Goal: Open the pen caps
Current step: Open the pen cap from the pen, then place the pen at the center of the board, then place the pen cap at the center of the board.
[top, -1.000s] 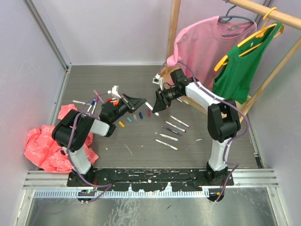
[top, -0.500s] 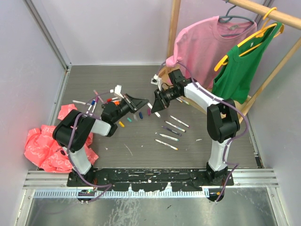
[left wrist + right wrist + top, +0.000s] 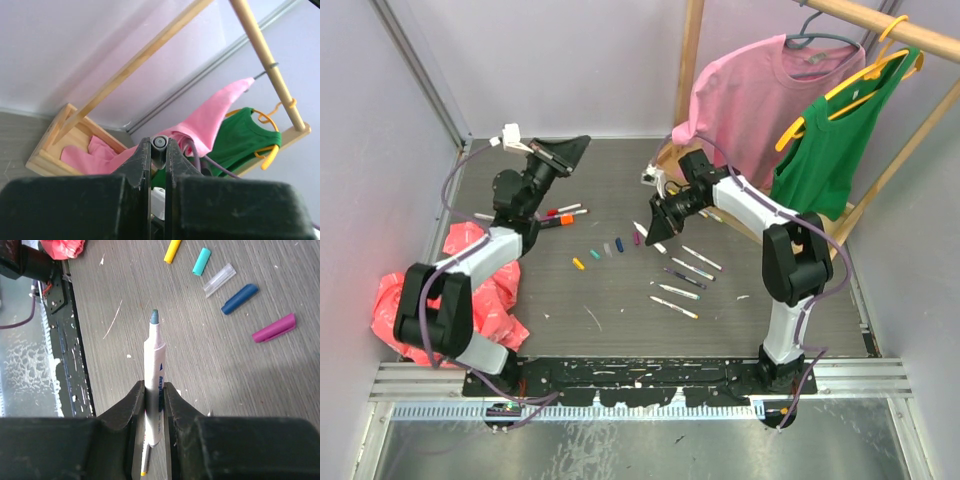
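My left gripper [image 3: 578,145] is raised over the back left of the table, shut on a small grey pen cap [image 3: 159,150] that sits at the jaws' tips. Near the table's middle, my right gripper [image 3: 658,222] is shut on a white-barrelled pen [image 3: 155,365] whose grey-blue tip is bare. Loose pen caps lie in a row to its left: yellow [image 3: 578,264], teal [image 3: 595,254], clear [image 3: 607,248], blue [image 3: 618,243] and magenta [image 3: 636,238]. Several uncapped pens [image 3: 685,275] lie to the right of them. Capped pens [image 3: 560,213] lie below the left gripper.
A crumpled pink bag [image 3: 415,300] lies at the left edge. A wooden clothes rack [image 3: 692,60] with a pink shirt [image 3: 745,95] and a green top [image 3: 830,150] stands at the back right. A metal rail [image 3: 640,385] runs along the near edge.
The left arm has swung from the centre up to the back left, taking the grey cap off the pen. The right gripper stays put with the bare-tipped pen.
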`<state>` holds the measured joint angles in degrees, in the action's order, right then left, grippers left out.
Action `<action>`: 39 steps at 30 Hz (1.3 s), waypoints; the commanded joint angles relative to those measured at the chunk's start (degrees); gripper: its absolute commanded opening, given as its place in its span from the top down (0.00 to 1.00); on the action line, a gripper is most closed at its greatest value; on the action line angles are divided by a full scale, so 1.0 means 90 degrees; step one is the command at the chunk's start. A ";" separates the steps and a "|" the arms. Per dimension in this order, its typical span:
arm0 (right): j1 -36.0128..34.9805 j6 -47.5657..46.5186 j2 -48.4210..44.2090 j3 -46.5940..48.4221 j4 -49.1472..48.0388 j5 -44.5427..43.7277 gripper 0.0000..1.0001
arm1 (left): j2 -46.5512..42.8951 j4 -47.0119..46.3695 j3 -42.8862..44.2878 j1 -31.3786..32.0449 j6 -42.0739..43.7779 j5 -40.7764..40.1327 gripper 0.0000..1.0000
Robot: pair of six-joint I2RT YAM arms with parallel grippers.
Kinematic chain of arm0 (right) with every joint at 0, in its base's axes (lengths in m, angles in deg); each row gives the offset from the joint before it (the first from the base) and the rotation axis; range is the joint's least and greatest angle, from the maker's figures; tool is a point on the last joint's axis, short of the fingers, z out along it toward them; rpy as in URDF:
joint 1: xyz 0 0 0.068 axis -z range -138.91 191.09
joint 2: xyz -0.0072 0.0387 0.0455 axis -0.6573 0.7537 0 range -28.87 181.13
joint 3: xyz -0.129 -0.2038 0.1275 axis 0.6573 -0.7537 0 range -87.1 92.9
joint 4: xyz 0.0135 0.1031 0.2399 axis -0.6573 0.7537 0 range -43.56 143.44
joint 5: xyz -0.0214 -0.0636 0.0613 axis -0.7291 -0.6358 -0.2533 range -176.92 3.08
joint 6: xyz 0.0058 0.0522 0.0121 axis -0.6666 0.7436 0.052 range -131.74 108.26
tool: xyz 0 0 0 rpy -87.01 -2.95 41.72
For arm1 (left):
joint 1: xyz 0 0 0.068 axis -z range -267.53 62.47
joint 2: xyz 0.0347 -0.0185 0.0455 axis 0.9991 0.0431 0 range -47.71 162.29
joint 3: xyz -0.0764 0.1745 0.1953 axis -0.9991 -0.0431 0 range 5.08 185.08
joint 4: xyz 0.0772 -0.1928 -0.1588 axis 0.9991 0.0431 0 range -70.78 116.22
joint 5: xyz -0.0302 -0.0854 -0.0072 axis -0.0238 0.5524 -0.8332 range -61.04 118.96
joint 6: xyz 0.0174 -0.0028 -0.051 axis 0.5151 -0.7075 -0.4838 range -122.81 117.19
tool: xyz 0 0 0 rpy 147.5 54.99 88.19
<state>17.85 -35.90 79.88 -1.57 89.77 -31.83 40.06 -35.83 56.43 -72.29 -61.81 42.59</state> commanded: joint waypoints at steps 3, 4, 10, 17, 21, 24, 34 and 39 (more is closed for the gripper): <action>0.0219 -0.0140 -0.1206 -0.0564 -0.0510 -0.1833 0.99 | -0.0505 0.0666 -0.0261 0.0222 0.0275 0.0255 1.00; 0.0276 -0.0162 -0.1488 -0.0822 -0.0785 -0.2502 0.98 | -0.0576 0.0808 -0.0370 0.0318 0.0192 0.0239 1.00; 0.1110 -0.0673 -0.2105 -0.1765 -0.1261 -0.3793 0.95 | -0.1043 0.2833 -0.0757 0.1565 0.0475 -0.1149 1.00; 0.1324 -0.1195 -0.2061 -0.2265 -0.1537 -0.4418 0.87 | -0.0295 0.5437 0.0389 0.2744 0.0213 -0.2685 1.00; 0.1336 -0.1302 -0.1692 -0.2213 -0.1458 -0.4544 0.86 | 0.0538 0.6376 0.1158 0.2920 0.0017 -0.2853 1.00; 0.1333 -0.1337 -0.1500 -0.2195 -0.1383 -0.4424 0.86 | 0.1071 0.6725 0.1560 0.2929 -0.0007 -0.2794 1.00; 0.1327 -0.1358 -0.0893 -0.2063 -0.1226 -0.4305 0.86 | 0.2405 0.7128 0.2632 0.2931 0.0069 -0.2766 1.00; 0.1272 -0.1349 -0.0736 -0.2036 -0.1249 -0.4354 0.84 | 0.2822 0.7588 0.3091 0.2922 0.0123 -0.2944 1.00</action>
<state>29.93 -47.48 73.04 -22.35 78.80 -70.95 63.92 29.07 79.56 -46.01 -61.61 18.87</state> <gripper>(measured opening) 0.228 0.053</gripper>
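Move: The pen cap in the left hand is bound for the bare table just right of the magenta cap, about 16 cm to that hand's right, 2 cm back and 35 cm below. The magenta cap lies some 12 cm right and 3 cm back, the blue cap 7 cm right and 4 cm back. The uncapped pen in the right hand goes to the free spot beyond the pen row, about 18 cm right, 4 cm ahead and 15 cm down; the maroon-tipped pen lies 13 cm right and 2 cm ahead. The pen cap, still pinched in the shut left fingers, goes up a touch, then is brought steeply down some 28 cm and rightward past the blue cap, drawing back and finally easing forward as the hand tips over to point down. Meanwhile the uncapped pen, kept in the right grip, swings about 18 cm right and slightly forward, then sinks towards its spot beside the maroon-tipped pen, the fingers turning downward. ##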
